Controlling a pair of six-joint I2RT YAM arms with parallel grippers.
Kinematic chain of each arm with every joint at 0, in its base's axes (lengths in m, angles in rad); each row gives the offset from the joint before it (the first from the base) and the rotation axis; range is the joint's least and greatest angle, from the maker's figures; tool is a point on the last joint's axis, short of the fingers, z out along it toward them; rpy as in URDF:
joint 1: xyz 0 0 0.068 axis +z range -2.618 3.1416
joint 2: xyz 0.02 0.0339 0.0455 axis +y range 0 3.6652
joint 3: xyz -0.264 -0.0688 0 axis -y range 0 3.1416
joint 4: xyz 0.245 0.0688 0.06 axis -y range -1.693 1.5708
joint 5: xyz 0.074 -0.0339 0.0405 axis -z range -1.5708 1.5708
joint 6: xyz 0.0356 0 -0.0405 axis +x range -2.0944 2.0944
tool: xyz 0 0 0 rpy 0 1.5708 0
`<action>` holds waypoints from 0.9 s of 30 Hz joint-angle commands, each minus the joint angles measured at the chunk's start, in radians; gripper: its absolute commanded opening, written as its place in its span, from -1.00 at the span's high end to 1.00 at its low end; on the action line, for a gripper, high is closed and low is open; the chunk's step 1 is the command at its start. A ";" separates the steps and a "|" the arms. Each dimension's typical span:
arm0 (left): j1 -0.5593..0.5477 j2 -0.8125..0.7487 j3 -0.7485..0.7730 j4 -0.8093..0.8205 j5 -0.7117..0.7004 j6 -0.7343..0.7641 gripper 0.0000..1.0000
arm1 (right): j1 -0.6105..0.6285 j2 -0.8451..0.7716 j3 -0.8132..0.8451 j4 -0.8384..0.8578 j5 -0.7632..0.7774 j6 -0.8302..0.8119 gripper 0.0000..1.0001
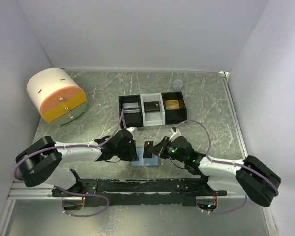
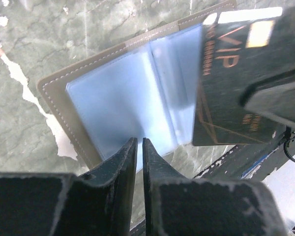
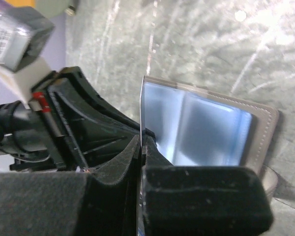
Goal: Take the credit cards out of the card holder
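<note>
The grey card holder [image 1: 143, 162] lies open on the table between the two arms, its pale blue lining [image 2: 118, 93] facing up. My left gripper [image 2: 139, 142] is slightly open over the near edge of that lining, holding nothing. A dark credit card with "VIP" lettering [image 2: 231, 83] stands clear of the holder's right leaf. My right gripper [image 3: 142, 137] is shut on it; there the card [image 3: 141, 103] shows edge-on between the pads. From above, the card [image 1: 148, 149] sits between the left gripper [image 1: 132, 153] and right gripper [image 1: 157, 147].
A black-and-white three-compartment tray [image 1: 152, 118] stands behind the holder, with a dark card [image 1: 151, 104] in the middle bay and a gold card [image 1: 172, 104] in the right one. A round drawer unit [image 1: 56, 95] stands at the back left and a small clear cup [image 1: 177, 84] at the back.
</note>
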State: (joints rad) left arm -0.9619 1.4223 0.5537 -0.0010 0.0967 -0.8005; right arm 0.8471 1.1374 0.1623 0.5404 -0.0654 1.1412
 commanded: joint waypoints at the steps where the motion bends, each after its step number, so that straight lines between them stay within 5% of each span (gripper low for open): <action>1: -0.008 -0.064 -0.010 -0.066 -0.040 0.007 0.54 | -0.001 -0.085 -0.002 -0.056 0.047 -0.101 1.00; 12: -0.009 -0.254 0.115 -0.298 -0.189 0.060 0.13 | 0.005 -0.170 0.004 0.011 -0.012 -0.295 1.00; 16: -0.007 -0.313 0.189 -0.430 -0.301 0.094 -0.26 | 0.019 -0.234 0.020 -0.002 -0.021 -0.423 1.00; 21: 0.027 -0.337 0.298 -0.571 -0.344 0.165 -0.98 | 0.035 -0.296 0.067 -0.071 0.003 -0.587 1.00; 27: 0.266 -0.368 0.357 -0.624 -0.253 0.310 -1.00 | 0.061 -0.373 0.101 -0.131 0.121 -0.800 1.00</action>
State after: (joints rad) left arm -0.8330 1.0927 0.8799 -0.5468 -0.1852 -0.6147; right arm 0.8917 0.8112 0.2184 0.4667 -0.0475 0.5404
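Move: The black card is already in the right hand's fingertips, its middle about 2 cm left, 1 cm ahead and a little below them. The open card holder lies some 5 cm left of the right hand, 3 cm back and 5 cm below; the storage box's middle compartment is about 20 cm ahead and 1 cm left. From the left hand, low over the holder's left flap, the card is roughly 5 cm ahead, 5 cm right and 3 cm higher. Straight up goes the right hand, about 9 cm above where it was over the holder's right side, keeping its shut grip on the black card while the fingers swing up some 40 degrees to roughly level. The left hand comes off the holder's left flap, also rising first, about 14 cm, then swinging forward and left some 7 cm each, its nearly shut fingers spreading fully open and tipping up. ##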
